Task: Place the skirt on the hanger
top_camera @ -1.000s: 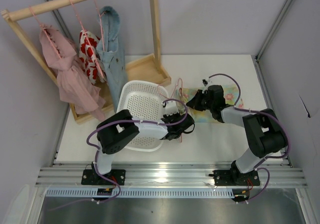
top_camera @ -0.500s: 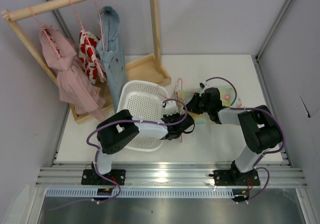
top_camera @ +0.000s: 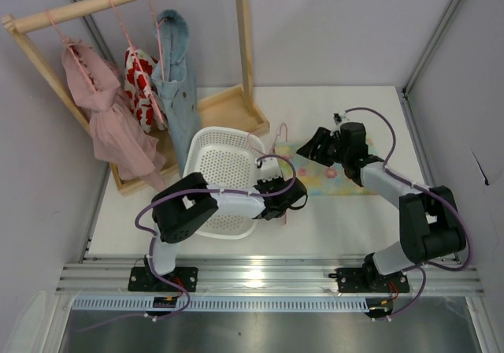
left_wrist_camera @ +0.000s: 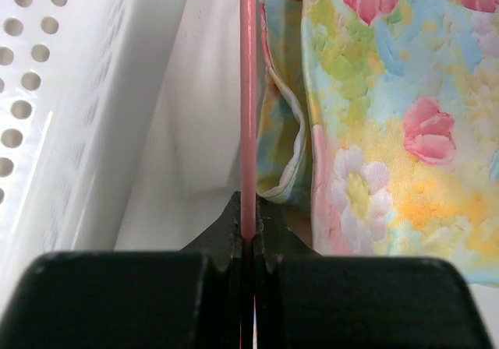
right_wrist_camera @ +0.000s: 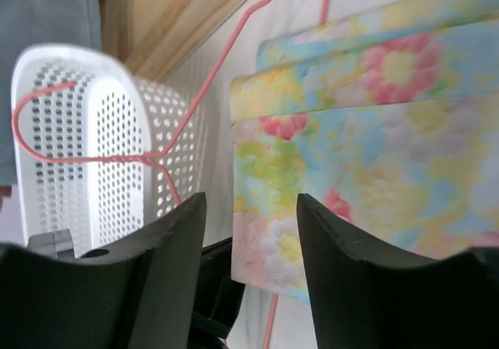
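The skirt (top_camera: 340,181), pale yellow and turquoise with pink flowers, lies flat on the table right of the basket. It fills the right half of the left wrist view, skirt (left_wrist_camera: 390,131), and much of the right wrist view, skirt (right_wrist_camera: 374,154). The thin pink hanger (top_camera: 279,136) stands along the skirt's left edge. My left gripper (top_camera: 287,199) is shut on the hanger (left_wrist_camera: 248,92) wire, left gripper (left_wrist_camera: 249,236). My right gripper (top_camera: 315,146) hovers above the skirt's far left corner, open and empty, right gripper (right_wrist_camera: 249,248). The hanger (right_wrist_camera: 203,92) hook lies against the basket.
A white perforated basket (top_camera: 220,172) sits just left of the hanger, basket (left_wrist_camera: 62,92), basket (right_wrist_camera: 117,131). A wooden rack (top_camera: 236,109) at the back left holds a pink garment (top_camera: 102,117), a red-and-white one (top_camera: 140,85) and a denim one (top_camera: 177,85).
My right gripper has opened, letting go of the skirt, and has risen and drawn back to the right. The skirt now lies spread flat. The left gripper has not moved.
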Action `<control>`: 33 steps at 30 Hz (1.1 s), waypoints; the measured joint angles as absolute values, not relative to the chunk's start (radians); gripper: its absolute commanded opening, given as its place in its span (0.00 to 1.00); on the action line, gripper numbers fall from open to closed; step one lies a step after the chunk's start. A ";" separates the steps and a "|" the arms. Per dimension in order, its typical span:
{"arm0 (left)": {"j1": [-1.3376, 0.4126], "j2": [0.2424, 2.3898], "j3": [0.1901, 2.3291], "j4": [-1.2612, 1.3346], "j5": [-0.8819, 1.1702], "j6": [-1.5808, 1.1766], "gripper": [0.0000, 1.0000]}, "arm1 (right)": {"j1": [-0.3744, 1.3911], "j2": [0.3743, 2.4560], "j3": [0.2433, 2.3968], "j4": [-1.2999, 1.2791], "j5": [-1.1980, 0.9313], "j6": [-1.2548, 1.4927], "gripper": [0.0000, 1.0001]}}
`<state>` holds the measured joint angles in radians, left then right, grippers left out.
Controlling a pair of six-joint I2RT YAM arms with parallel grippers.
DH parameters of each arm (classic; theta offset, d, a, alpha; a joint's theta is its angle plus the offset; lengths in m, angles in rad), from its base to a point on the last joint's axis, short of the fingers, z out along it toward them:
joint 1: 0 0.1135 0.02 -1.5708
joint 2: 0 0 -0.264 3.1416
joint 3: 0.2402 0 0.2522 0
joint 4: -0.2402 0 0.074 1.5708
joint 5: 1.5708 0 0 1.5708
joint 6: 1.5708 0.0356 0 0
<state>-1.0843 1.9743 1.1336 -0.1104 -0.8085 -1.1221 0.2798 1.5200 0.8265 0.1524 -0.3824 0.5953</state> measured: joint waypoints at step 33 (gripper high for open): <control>-1.145 1.989 1.310 -0.225 -0.863 -0.965 0.00 | 0.194 1.389 0.467 0.175 -0.192 0.620 0.18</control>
<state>-1.1454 1.9888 1.3098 -0.2249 -0.8635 -0.9649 0.1936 1.3888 0.4667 0.1749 -0.1917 0.6201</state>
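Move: The skirt's near edge, which the right hand goes for, lies about 8 cm back, 8 cm to its right and 11 cm below it. The skirt's middle is level ahead-wise, about 10 cm right. The hanger stands some 7 cm to the right hand's left, 2 cm back and 9 cm below. The left hand already holds the hanger, with the skirt's middle roughly 17 cm right, 4 cm ahead and 2 cm lower; the basket's middle is about 16 cm left and 2 cm back. Swinging right some 12 cm, the empty right hand sinks and draws back over the skirt to its near edge, turning clockwise and narrowing its fingers to a small gap. Low on the cloth, the fingertips then travel about 4 cm left, pushing the skirt towards the hanger. The left hand keeps its grip, easing the hanger up and right over the skirt's left end. ##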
